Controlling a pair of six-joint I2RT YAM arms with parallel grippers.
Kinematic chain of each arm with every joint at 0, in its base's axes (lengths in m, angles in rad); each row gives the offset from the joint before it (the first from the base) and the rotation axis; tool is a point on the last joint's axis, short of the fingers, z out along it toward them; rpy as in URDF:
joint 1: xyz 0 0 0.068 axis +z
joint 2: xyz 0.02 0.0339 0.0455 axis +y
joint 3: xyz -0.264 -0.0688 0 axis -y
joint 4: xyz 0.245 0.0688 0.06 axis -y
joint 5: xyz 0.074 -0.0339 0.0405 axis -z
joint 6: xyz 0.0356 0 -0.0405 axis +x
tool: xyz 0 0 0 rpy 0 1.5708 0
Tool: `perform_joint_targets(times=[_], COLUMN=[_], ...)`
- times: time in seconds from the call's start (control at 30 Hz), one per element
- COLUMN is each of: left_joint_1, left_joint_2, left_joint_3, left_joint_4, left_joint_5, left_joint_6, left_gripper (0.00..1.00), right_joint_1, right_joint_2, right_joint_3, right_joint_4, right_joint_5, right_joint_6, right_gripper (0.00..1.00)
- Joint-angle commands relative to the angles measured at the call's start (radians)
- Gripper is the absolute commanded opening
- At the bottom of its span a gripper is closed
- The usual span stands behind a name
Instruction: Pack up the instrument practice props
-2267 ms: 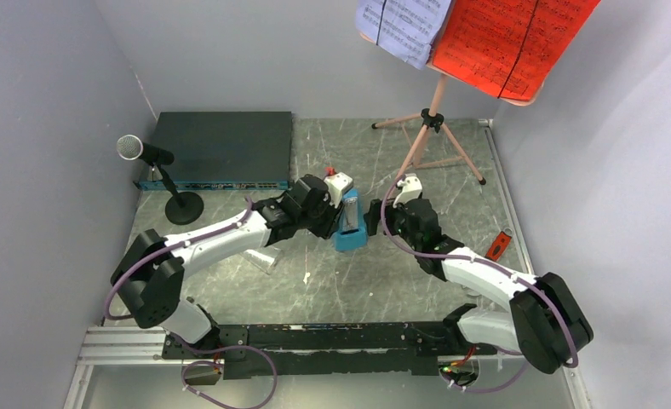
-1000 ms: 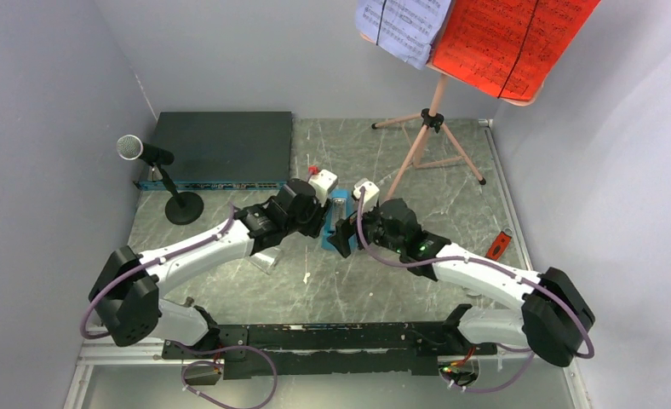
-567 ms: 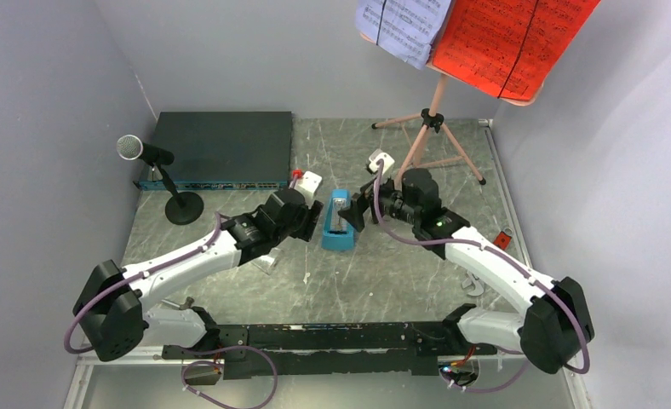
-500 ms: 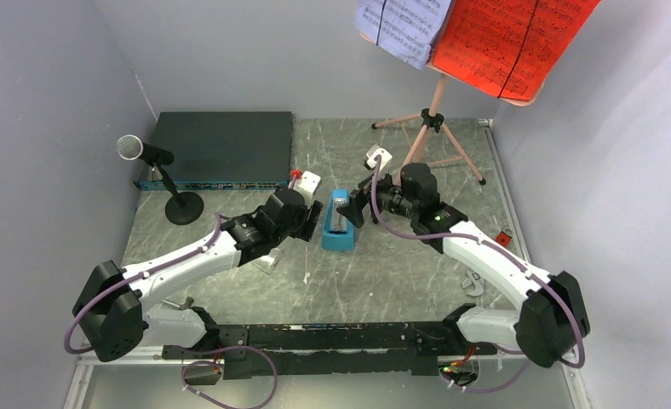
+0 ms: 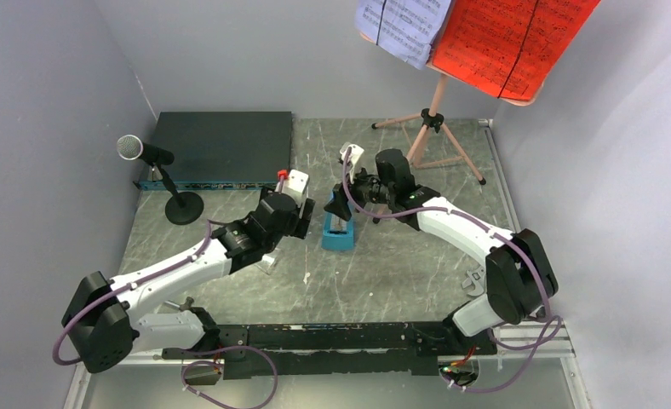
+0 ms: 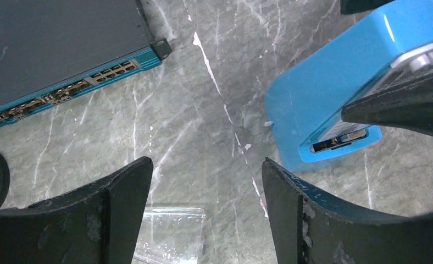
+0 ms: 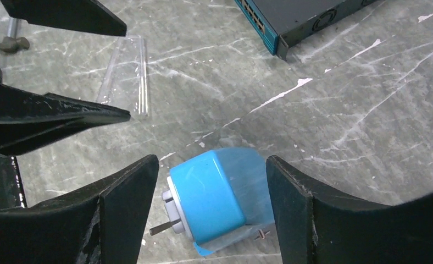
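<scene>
The blue metronome (image 5: 337, 231) stands mid-table. In the right wrist view the metronome (image 7: 214, 201) sits between my right gripper's (image 7: 211, 162) open fingers with a gap on each side. From above, the right gripper (image 5: 335, 204) is at its far top end. My left gripper (image 5: 305, 213) is open and empty just left of it. In the left wrist view the left gripper (image 6: 206, 165) frames bare floor, with the metronome (image 6: 335, 93) up to the right. The microphone (image 5: 145, 153) stands at left. The pink music stand (image 5: 434, 119) holds red (image 5: 511, 43) and lavender sheets (image 5: 404, 25).
A flat black electronics box (image 5: 221, 149) lies at the back left, behind the microphone's round base (image 5: 183, 207). A clear plastic bag (image 5: 264, 260) lies under the left arm. A metal wrench (image 5: 473, 284) lies near the right arm's base. Grey walls close in both sides.
The left gripper let go of the metronome, opened and drew back to the left. The right arm swung round to the metronome's far end and straddles it, its jaws narrowing slightly.
</scene>
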State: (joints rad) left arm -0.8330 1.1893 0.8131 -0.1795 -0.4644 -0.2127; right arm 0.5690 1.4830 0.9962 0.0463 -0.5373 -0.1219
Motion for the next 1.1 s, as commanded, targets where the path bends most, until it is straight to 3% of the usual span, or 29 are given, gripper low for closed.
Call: perform_joint_targets(times=[0.0, 0.17, 0.43, 0.6, 0.73, 0.9, 1.07], left_joint_1=[-0.003, -0.002, -0.003, -0.003, -0.003, -0.003, -0.003], left_joint_2=[-0.047, -0.049, -0.080, -0.098, -0.099, -0.107, -0.121], left_joint_3=[-0.020, -0.019, -0.032, -0.041, -0.047, -0.063, -0.088], left_joint_4=[0.059, 0.055, 0.064, 0.074, 0.089, 0.124, 0.158], left_joint_5=[-0.049, -0.044, -0.038, -0.035, -0.007, 0.041, 0.057], left_joint_6=[-0.020, -0.020, -0.023, -0.021, -0.011, 0.009, 0.022], left_gripper=[0.79, 0.79, 0.79, 0.79, 0.79, 0.79, 0.79], right_joint_1=[0.030, 0.100, 0.214, 0.267, 0.307, 0.360, 0.378], right_joint_2=[-0.016, -0.047, -0.109, -0.145, -0.134, -0.078, -0.058], right_joint_3=[0.036, -0.004, -0.081, -0.106, -0.092, -0.049, -0.016], right_joint_4=[0.010, 0.023, 0.067, 0.065, 0.000, -0.043, -0.020], right_joint_5=[0.035, 0.212, 0.508, 0.728, 0.951, 1.089, 1.086], right_joint_6=[-0.002, 0.035, 0.091, 0.211, 0.365, 0.433, 0.424], right_gripper=[0.72, 0.61, 0.34, 0.19, 0.18, 0.22, 0.39])
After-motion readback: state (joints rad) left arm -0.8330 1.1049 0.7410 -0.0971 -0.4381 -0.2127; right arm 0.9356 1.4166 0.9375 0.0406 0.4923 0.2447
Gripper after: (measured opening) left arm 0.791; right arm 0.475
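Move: The upright blue metronome stands between my right hand's open fingers, its middle about 1 cm back, 1 cm to the left and some 6 cm below. The clear plastic case lies roughly 20 cm to its left and 5 cm nearer the base; the nearest foot of the music stand's leg is about 10 cm to its right and 5 cm farther out. From my left hand the metronome is about 11 cm right, 2 cm ahead and 5 cm lower. I close my right fingers on the metronome's top, one pad on the scale side and one behind, while easing about 2 cm back and a bit left. Keeping that pinch at level height, I swing my wrist some 40 degrees clockwise, drifting about 2.5 cm right and 1 cm forward again. ##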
